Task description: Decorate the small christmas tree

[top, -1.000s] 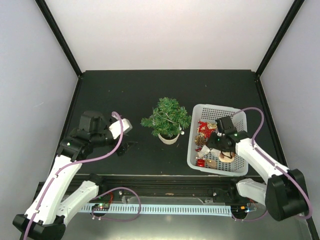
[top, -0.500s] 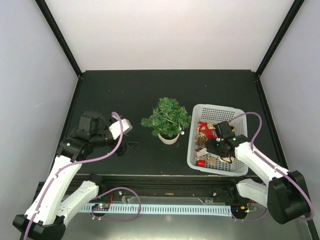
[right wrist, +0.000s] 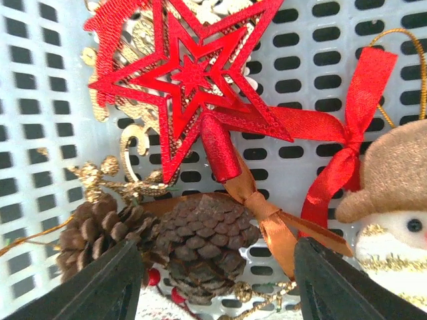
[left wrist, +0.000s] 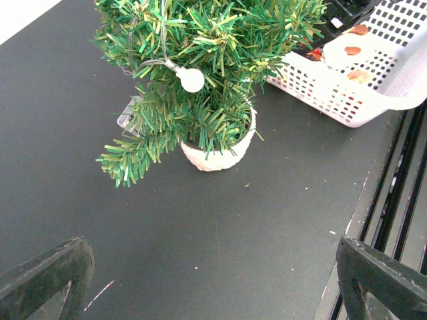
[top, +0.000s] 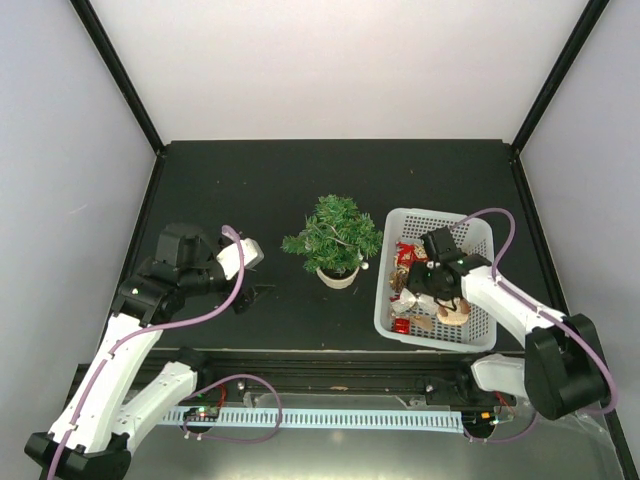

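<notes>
The small christmas tree (top: 335, 233), a bushy green fir in a cream-white pot (left wrist: 217, 155), stands mid-table and carries a white bulb (left wrist: 192, 79). My left gripper (top: 247, 293) is open and empty, high over the bare mat to the tree's left. My right gripper (top: 414, 296) is down inside the white basket (top: 455, 223), open, its jaws on either side of a brown pine cone (right wrist: 203, 243) with an orange ribbon (right wrist: 267, 217). A red star ornament (right wrist: 190, 73) lies just beyond the cone.
The basket also holds a second pine cone (right wrist: 97, 233), gold ornaments, a red bow (right wrist: 347, 153) and a plush snowman (right wrist: 393, 207). Black rails run along the table's near edge (left wrist: 393, 200). The basket's near wall (left wrist: 333, 93) stands right of the tree.
My right gripper has shifted left and a little back inside the basket, ending over the pine cones. The left arm and the tree have not moved.
</notes>
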Controlling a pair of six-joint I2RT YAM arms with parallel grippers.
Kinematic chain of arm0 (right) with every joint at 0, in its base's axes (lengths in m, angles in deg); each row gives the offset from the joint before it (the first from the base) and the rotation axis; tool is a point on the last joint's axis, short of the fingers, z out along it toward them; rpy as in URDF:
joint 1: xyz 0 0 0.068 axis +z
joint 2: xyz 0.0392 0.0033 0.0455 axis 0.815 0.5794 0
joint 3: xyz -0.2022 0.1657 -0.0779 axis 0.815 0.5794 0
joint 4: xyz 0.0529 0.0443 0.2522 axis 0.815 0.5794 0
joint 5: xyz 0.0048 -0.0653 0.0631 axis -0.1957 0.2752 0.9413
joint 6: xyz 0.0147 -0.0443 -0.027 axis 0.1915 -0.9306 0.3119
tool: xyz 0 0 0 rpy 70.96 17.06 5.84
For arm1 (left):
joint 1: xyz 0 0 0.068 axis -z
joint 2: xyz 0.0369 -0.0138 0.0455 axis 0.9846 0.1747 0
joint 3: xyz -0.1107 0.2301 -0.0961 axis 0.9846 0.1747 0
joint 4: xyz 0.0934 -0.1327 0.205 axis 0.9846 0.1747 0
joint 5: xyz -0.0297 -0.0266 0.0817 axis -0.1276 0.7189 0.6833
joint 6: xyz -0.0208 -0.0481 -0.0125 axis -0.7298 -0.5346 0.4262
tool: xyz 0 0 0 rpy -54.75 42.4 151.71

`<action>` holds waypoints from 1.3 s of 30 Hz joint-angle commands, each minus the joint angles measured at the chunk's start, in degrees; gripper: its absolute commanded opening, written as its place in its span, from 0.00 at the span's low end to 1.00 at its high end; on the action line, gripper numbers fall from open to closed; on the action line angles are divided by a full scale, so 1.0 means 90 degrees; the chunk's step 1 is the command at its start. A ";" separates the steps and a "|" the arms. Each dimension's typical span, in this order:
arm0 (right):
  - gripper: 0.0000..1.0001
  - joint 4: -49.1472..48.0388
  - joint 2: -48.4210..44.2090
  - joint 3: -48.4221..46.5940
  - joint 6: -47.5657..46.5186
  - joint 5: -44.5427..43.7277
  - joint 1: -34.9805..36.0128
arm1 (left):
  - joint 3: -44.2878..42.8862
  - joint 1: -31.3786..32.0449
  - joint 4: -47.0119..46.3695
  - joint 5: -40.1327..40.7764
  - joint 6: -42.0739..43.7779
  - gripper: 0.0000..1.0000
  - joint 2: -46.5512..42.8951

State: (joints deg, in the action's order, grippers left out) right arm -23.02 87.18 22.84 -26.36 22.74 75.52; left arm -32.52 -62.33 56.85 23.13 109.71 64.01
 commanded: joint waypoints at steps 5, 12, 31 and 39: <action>0.60 -0.0342 0.0422 0.0118 -0.0062 0.0127 0.0037 | 0.0021 -0.0062 -0.0066 -0.0139 0.0060 0.99 -0.0137; 0.48 -0.0335 0.0231 0.0140 -0.0096 0.0081 0.0032 | 0.0078 -0.0081 -0.0118 -0.0142 0.0041 0.99 -0.0207; 0.33 -0.0036 0.0168 -0.0309 -0.0264 -0.0397 0.0038 | 0.0144 -0.0166 -0.0196 -0.0162 -0.0036 0.99 -0.0308; 0.33 0.0453 -0.0360 -0.0739 -0.0508 -0.0699 0.0037 | 0.0199 -0.0213 -0.0246 -0.0208 -0.0081 0.99 -0.0346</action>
State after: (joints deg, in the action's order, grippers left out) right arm -21.21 86.93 18.62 -29.20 19.37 75.52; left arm -31.12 -63.58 55.93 22.89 109.64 61.81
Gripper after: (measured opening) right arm 0.333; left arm 0.990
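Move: The larger pine cone lies about 2 cm below the open right fingers and 1 cm ahead of them. From that cone the smaller cone is some 4 cm left, the red star 6 cm ahead, the red bow 5 cm right and 4 cm ahead, and the snowman 8 cm right and 1 cm back. From the left hand the larger cone is about 38 cm right, 4 cm ahead and 21 cm lower. The right hand sinks 2 cm, pinches the larger pine cone, then lifts it some 4 cm, easing forward. ##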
